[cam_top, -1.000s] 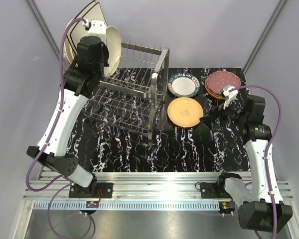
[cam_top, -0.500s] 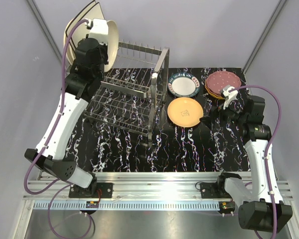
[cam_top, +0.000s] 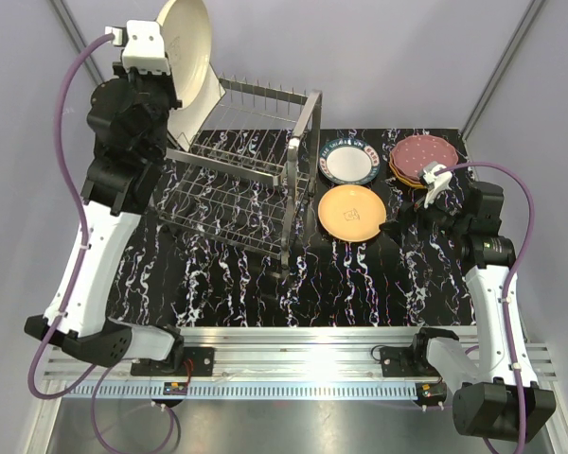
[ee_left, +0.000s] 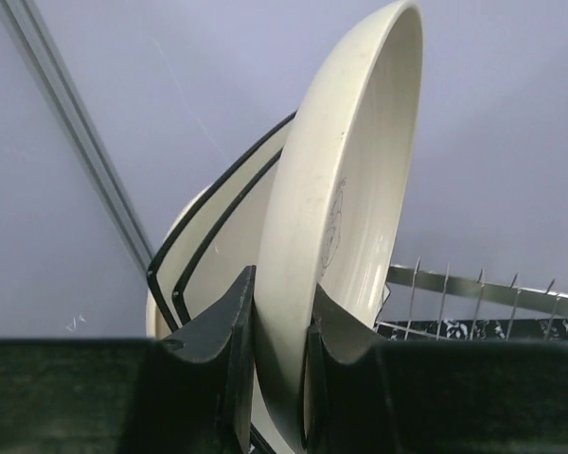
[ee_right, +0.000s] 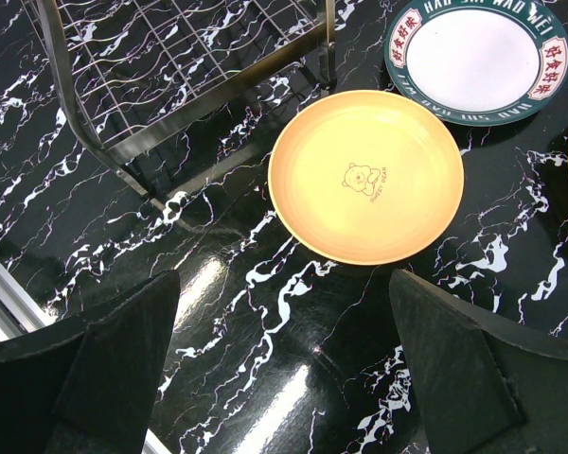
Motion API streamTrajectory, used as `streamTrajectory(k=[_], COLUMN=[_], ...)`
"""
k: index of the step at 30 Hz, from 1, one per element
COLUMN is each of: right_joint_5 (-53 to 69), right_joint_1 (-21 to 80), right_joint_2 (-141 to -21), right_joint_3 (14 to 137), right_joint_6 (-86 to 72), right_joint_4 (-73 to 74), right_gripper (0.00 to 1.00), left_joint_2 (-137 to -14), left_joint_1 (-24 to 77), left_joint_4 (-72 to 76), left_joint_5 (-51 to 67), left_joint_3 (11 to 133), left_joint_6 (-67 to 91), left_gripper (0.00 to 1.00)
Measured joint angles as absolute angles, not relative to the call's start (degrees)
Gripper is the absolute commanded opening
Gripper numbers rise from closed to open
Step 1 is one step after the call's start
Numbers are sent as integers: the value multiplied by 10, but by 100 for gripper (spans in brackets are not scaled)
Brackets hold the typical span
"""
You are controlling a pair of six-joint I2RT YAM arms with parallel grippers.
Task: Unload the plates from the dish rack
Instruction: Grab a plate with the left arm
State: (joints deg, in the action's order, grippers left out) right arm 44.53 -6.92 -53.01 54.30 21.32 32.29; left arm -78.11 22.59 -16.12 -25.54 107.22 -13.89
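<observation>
My left gripper (cam_top: 168, 74) is shut on the lower rim of a cream round plate (cam_top: 186, 45), held upright high above the far left end of the dish rack (cam_top: 246, 189). In the left wrist view the fingers (ee_left: 235, 331) pinch the plate (ee_left: 350, 189). Cream square plates with dark edges (ee_left: 218, 236) stand right behind it, and part of one shows at the rack's end (cam_top: 195, 106). My right gripper (cam_top: 402, 218) is open and empty over the table, near an orange plate (cam_top: 351, 212) (ee_right: 366, 176).
A white plate with a dark patterned rim (cam_top: 349, 162) (ee_right: 473, 57) lies behind the orange one. A stack topped by a maroon dotted plate (cam_top: 422, 156) sits at the far right. The rack's right end frame (ee_right: 170, 104) stands left of the orange plate.
My left arm has risen and lifted the cream round plate up and clear of the rack. The right arm has not moved.
</observation>
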Motion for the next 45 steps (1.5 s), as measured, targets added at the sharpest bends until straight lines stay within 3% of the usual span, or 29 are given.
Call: streamTrajectory(k=[19,34,45], right_joint_5=[445,487,510], right_joint_1=[-69,-76,-76], right_joint_2=[-538,-540,-543], right_joint_3=[540,534,613], right_joint_6=[218,254,265], right_joint_4=[321,331,450], right_gripper=[100,100,100], left_joint_2=[-615,-485,-460], left_joint_1=[226,226,226], left_joint_4=[-171,-149,-32], left_joint_5=[-73,184,346], left_joint_3=[997,760,596], left_joint_6=[77,283,385], left_gripper=[0,0,0])
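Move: The left hand already holds the cream plate clear of the rack; the open right gripper it is being carried towards is some 45 cm to the right, 11 cm nearer the base and 30 cm lower. The black-edged square plates stand about 9 cm ahead, 4 cm left and 16 cm below, and the rack's right end is 27 cm right, level fore-and-aft, 20 cm down. The peach plate lies 15 cm beyond the right gripper, 6 cm to its left. From the right hand, the cream plate is 45 cm left, 19 cm ahead, 33 cm higher. Keeping its pinch on the cream plate's rim, the left hand draws back about 18 cm from above the rack, rising 4 cm at first and then curving right and down towards the open right gripper, to end some 15 cm further right and 13 cm lower. The wrist swings clockwise by roughly 70 degrees on the way and rolls its left side down, so that the fingers, which pointed forward, come to point mainly right, while the empty right hand stays wide open and late on eases back a few centimetres. ##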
